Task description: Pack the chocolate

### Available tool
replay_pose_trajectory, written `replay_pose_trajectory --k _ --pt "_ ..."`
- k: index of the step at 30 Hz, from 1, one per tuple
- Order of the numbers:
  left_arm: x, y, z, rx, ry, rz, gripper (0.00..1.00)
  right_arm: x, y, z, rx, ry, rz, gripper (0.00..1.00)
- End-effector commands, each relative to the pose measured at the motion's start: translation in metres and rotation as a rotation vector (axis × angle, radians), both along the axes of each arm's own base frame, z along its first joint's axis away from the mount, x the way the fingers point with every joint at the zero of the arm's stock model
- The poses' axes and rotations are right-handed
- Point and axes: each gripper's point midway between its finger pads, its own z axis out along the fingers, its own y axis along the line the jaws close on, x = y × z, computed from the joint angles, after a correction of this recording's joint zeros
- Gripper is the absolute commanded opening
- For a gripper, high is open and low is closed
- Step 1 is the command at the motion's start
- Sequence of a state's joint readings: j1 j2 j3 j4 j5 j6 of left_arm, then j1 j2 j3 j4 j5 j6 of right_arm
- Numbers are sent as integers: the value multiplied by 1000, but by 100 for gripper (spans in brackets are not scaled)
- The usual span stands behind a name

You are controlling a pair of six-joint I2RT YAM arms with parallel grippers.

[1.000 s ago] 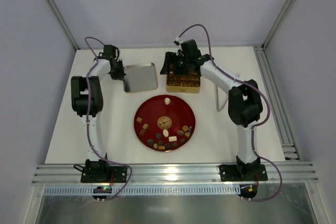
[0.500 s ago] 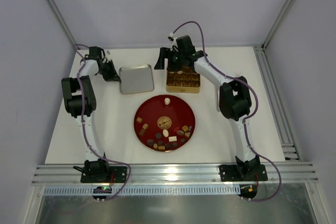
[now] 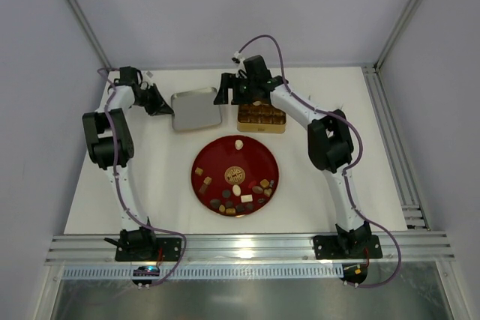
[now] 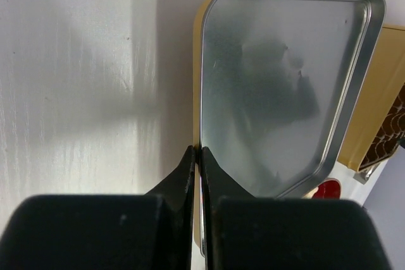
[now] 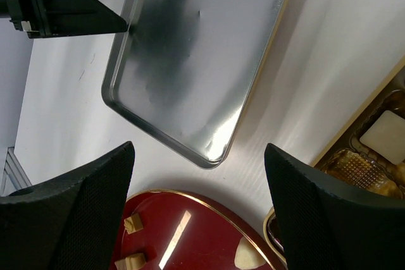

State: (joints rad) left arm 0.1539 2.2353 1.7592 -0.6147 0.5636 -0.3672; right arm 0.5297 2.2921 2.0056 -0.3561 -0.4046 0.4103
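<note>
Several chocolates (image 3: 237,200), dark brown, light brown and cream, lie on the round red plate (image 3: 251,157). A few more sit in the gold gridded tin (image 3: 262,130) behind it. My left gripper (image 3: 155,100) is shut on the left rim of the silver tin lid (image 3: 196,109), which lies inside face up. In the left wrist view the fingers (image 4: 190,169) pinch the lid's (image 4: 285,80) edge. My right gripper (image 3: 229,91) is open and empty, above the gap between lid and tin. The right wrist view shows the lid (image 5: 196,61), the plate (image 5: 190,232), a cream chocolate (image 5: 250,256) and the tin (image 5: 373,156).
The left gripper (image 5: 63,11) shows at the top left of the right wrist view. The enclosure's back wall stands just behind lid and tin. An aluminium rail runs along the table's right side (image 3: 390,140) and front edge (image 3: 247,245).
My right gripper has swung left, from over the gold tin to beside the lid. My left arm has drawn back to the left with the lid, which has shifted slightly left.
</note>
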Motion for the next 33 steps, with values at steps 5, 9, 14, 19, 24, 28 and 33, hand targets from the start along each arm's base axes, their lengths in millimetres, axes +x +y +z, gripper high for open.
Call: replay_pose_trajectory --k 5,9,14,19,24,28,33 --pt "-3 -12 57 -105 -90 -9 0 8 10 18 30 -45 -10 83" --pt "-7 -14 62 -113 -95 -15 0 7 11 15 39 -28 -14 83" --pt "-11 -17 74 -124 -115 -25 0 5 15 19 72 -10 -14 83" --pt "-16 -21 78 -148 -114 -32 0 4 21 21 111 13 -10 83" --pt "-24 -28 83 -177 -119 -39 0 1 30 30 181 39 2 83" --pt "-27 -31 90 -185 -135 -45 0 -2 38 33 240 77 15 83" --pt "-34 -39 94 -190 -139 -63 0 -8 44 35 305 113 26 82"
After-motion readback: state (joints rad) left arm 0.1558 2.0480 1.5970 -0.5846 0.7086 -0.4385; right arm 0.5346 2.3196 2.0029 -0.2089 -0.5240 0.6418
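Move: From the left hand, which still pinches the lid's left rim, the chocolate box it is bound for sits about 34 cm to the right, 1 cm farther out and a little lower. The lid's middle is some 9 cm right of that hand, 1 cm ahead and nearly level. For the open right hand, the lid's middle lies about 10 cm left, 3 cm back and 7 cm below; the box is 15 cm right, 3 cm back; the red plate 4 cm right, 26 cm back. Raising the still-pinched lid about 5 cm, the left hand also draws back and to the right, tipping the lid's right side up some 10 degrees. The open right hand dips slightly, then rises while going about 3 cm left towards the lid, rolling its left side up; its farther-out finger comes up to the lid's right rim without closing. ##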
